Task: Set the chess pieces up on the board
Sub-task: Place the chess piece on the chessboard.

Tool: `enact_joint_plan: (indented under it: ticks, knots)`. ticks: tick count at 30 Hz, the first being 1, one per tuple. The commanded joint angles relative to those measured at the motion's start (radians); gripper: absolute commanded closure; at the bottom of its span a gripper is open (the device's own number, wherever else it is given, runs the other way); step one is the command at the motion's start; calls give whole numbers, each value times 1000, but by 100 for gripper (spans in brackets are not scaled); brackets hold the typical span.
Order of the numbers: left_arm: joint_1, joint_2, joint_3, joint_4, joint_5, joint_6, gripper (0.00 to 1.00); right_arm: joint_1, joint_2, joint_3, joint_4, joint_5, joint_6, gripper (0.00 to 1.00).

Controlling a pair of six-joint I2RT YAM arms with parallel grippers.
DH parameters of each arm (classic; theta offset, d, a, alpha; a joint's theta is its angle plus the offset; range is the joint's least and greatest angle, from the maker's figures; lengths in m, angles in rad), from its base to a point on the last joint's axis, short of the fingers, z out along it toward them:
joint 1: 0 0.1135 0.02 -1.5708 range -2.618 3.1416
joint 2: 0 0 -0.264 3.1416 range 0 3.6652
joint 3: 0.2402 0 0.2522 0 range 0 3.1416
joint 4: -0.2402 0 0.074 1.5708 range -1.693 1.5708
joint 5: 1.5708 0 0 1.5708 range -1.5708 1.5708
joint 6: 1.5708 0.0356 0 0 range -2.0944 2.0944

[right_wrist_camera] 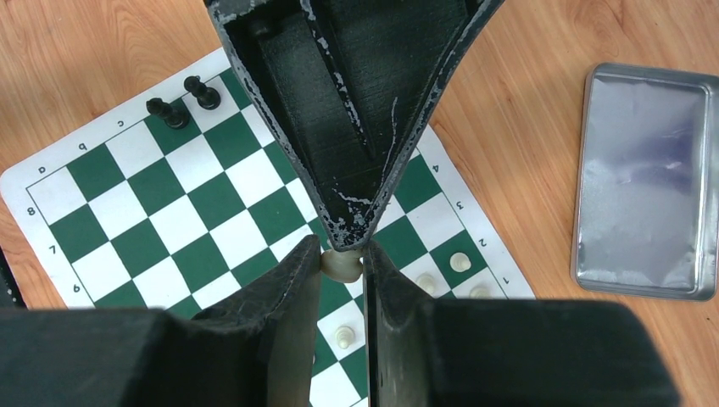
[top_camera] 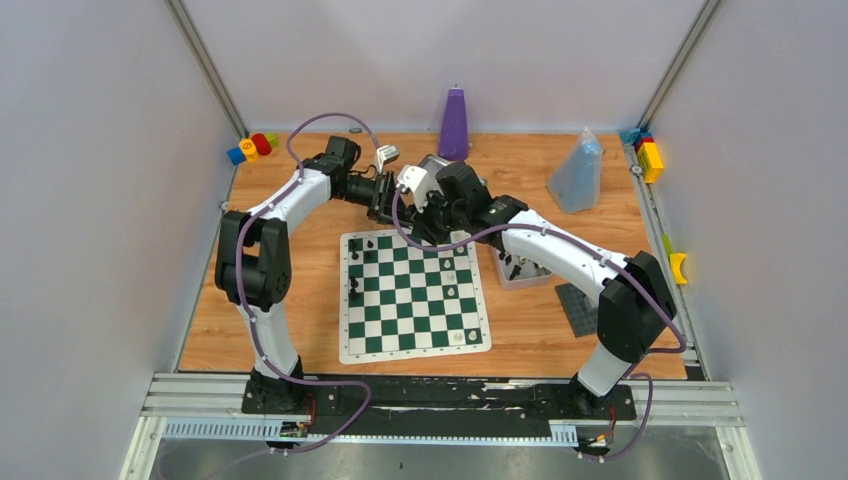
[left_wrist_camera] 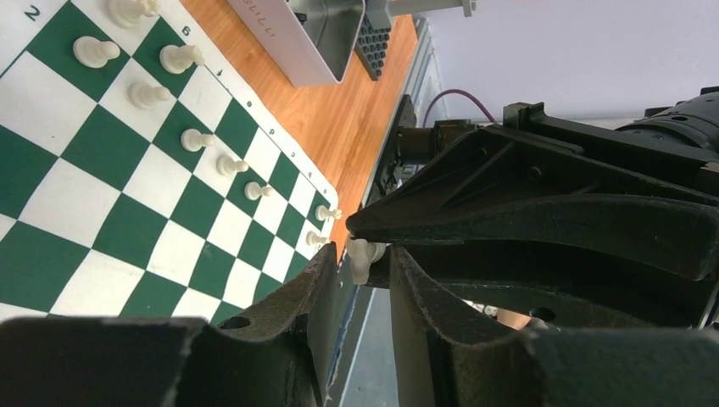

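Both grippers meet above the far edge of the board (top_camera: 415, 340). My right gripper (right_wrist_camera: 342, 254) is shut on a cream-white chess piece (right_wrist_camera: 341, 266). In the left wrist view that same piece (left_wrist_camera: 359, 259) sits between the fingertips of my left gripper (left_wrist_camera: 365, 259). Its jaws stand narrowly round the piece, with a thin gap still showing on one side. In the top view the left gripper (top_camera: 400, 213) and the right gripper (top_camera: 432, 215) nearly touch. Several white pawns (left_wrist_camera: 195, 140) stand in a row on the board (left_wrist_camera: 51, 212). Several black pieces (right_wrist_camera: 178, 106) stand at a far corner.
A silver metal tray (right_wrist_camera: 644, 178) lies on the wood behind the board. A clear bin with pieces (top_camera: 520, 270) and a dark studded baseplate (top_camera: 577, 305) sit beside it. At the back are a purple cone (top_camera: 454, 125), a blue bag (top_camera: 578, 172) and coloured blocks (top_camera: 252, 147).
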Motion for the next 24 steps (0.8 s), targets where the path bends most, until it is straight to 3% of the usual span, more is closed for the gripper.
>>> enact_joint_plan:
  ticks: [1,15,18,22,24]
  knots:
    - [-5,7,36,7,38,11,64,8,13,38,35,11,16,99]
    - [-5,4,27,-2,32,25,81,10,13,43,34,32,15,99]
    - [-5,2,27,-2,31,26,88,10,14,43,35,36,16,95]
    - [-5,-1,28,-5,28,38,99,10,6,38,34,51,13,78]
    - [-5,-6,37,-24,19,64,100,8,-5,32,29,62,8,59]
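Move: The white chess piece, still in the right fingers, sits almost at the left hand point, about 1 cm to its right. About 16 cm below the left hand lies the chessboard, its middle some 8 cm back. The nearest white pawn on it is some 8 cm right and 1 cm back, the black pieces about 13 cm left and 3 cm ahead. For the right hand, the piece is in its grip and the left fingertips are about 1 cm to its left. Closing from about a third open to nearly shut, the left fingers pinch the white piece in mid-air from the left side while that hand settles about 0.5 cm down. The right hand holds the piece out, sinking the same 0.5 cm without turning, and right at the end begins to open and lets go. ##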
